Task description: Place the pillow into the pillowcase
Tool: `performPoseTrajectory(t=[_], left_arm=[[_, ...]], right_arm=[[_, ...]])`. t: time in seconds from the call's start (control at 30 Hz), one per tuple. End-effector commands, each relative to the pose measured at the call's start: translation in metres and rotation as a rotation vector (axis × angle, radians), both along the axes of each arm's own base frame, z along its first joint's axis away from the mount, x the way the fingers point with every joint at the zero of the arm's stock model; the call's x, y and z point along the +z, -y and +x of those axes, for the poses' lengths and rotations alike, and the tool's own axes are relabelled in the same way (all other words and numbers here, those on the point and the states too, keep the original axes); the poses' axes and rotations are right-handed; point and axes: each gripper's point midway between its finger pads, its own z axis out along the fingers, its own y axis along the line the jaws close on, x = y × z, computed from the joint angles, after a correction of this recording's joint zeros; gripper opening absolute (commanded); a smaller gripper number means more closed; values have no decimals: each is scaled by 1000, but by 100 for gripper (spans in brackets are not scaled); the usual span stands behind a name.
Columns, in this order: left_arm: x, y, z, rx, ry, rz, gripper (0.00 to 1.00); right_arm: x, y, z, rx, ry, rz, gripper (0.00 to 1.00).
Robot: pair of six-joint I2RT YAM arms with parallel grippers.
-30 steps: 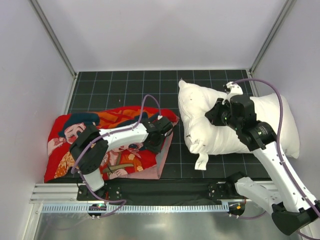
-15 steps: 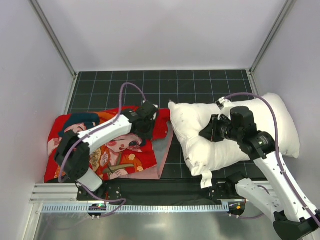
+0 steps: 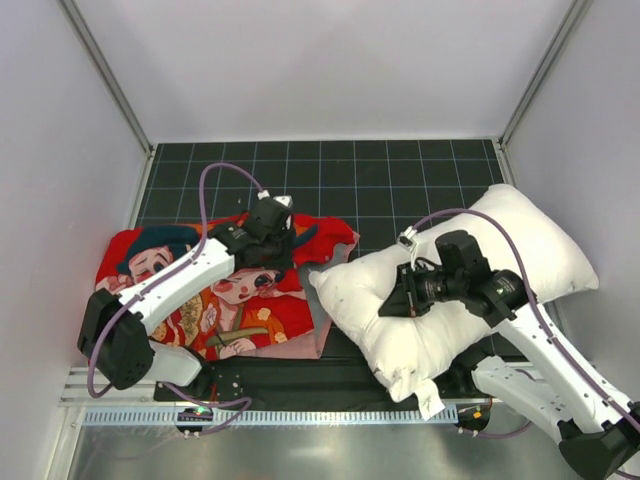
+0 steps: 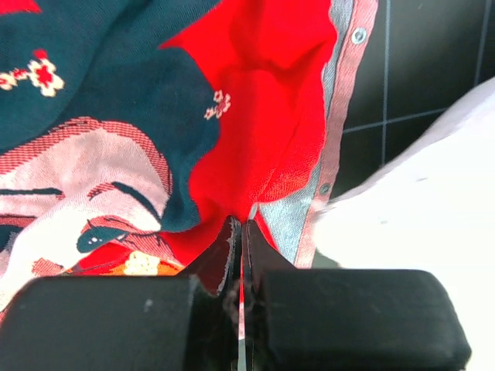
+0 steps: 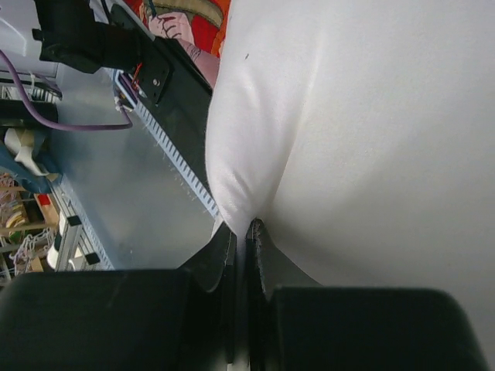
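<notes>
The red cartoon-printed pillowcase (image 3: 200, 300) lies flat at the left of the mat, its open snap-studded hem (image 4: 340, 116) facing right. My left gripper (image 3: 285, 250) is shut on a fold of its red top layer (image 4: 255, 93) just inside that hem, seen at the jaws (image 4: 241, 228). The white pillow (image 3: 530, 250) lies slanted from back right to front middle, its left corner close to the hem (image 4: 418, 201). My right gripper (image 3: 392, 303) is on top of it, shut on a pinch of its cover (image 5: 241, 232). White pillow fabric (image 5: 371, 116) fills most of the right wrist view.
A black grid mat (image 3: 330, 170) covers the table between white walls. A toothed aluminium rail (image 3: 300, 415) runs along the near edge. The pillow's front corner and small tag (image 3: 432, 405) hang over that edge by the right arm's base.
The left gripper closed on the pillowcase's top layer and shifted back-left. The right arm dragged the pillow left and nearer, turning it so its corner now nears the case's opening.
</notes>
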Motion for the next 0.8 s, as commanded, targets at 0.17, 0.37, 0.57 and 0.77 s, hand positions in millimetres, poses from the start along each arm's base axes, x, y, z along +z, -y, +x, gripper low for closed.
performPoseTrajectory(t=[0.17, 0.37, 0.57, 0.77], left_arm=[[29, 0, 8, 54, 86, -89, 0], [39, 0, -5, 39, 84, -138, 0], [46, 6, -22, -23, 44, -193, 0], [42, 13, -36, -76, -3, -233, 0]], right_arm=[[5, -24, -3, 75, -22, 82, 4], [12, -49, 38, 14, 2, 106, 4], [26, -72, 86, -42, 39, 81, 4], [66, -92, 138, -146, 128, 114, 4]])
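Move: The pillowcase's mouth, facing right, lies about 14 cm left of the right hand, some 3 cm ahead and 12 cm lower. The right fingers already pinch the pillow's end; its left corner is roughly 15 cm left and 4 cm ahead of them, its white tag about 6 cm right and 18 cm back. For the left hand, already holding the upper rim, the mouth is about 7 cm right, 4 cm back and 6 cm down. The pillow's end, still pinched by the right hand, is first eased left and down 2 to 3 cm, then swept forward and left, rising again, to the pillowcase's mouth, ending roughly 10 cm farther forward and 7 cm left. The left hand keeps its shut grip on the upper rim, lifting it some 4 cm, drawing back slightly and rolling about 10 degrees, left side down. ##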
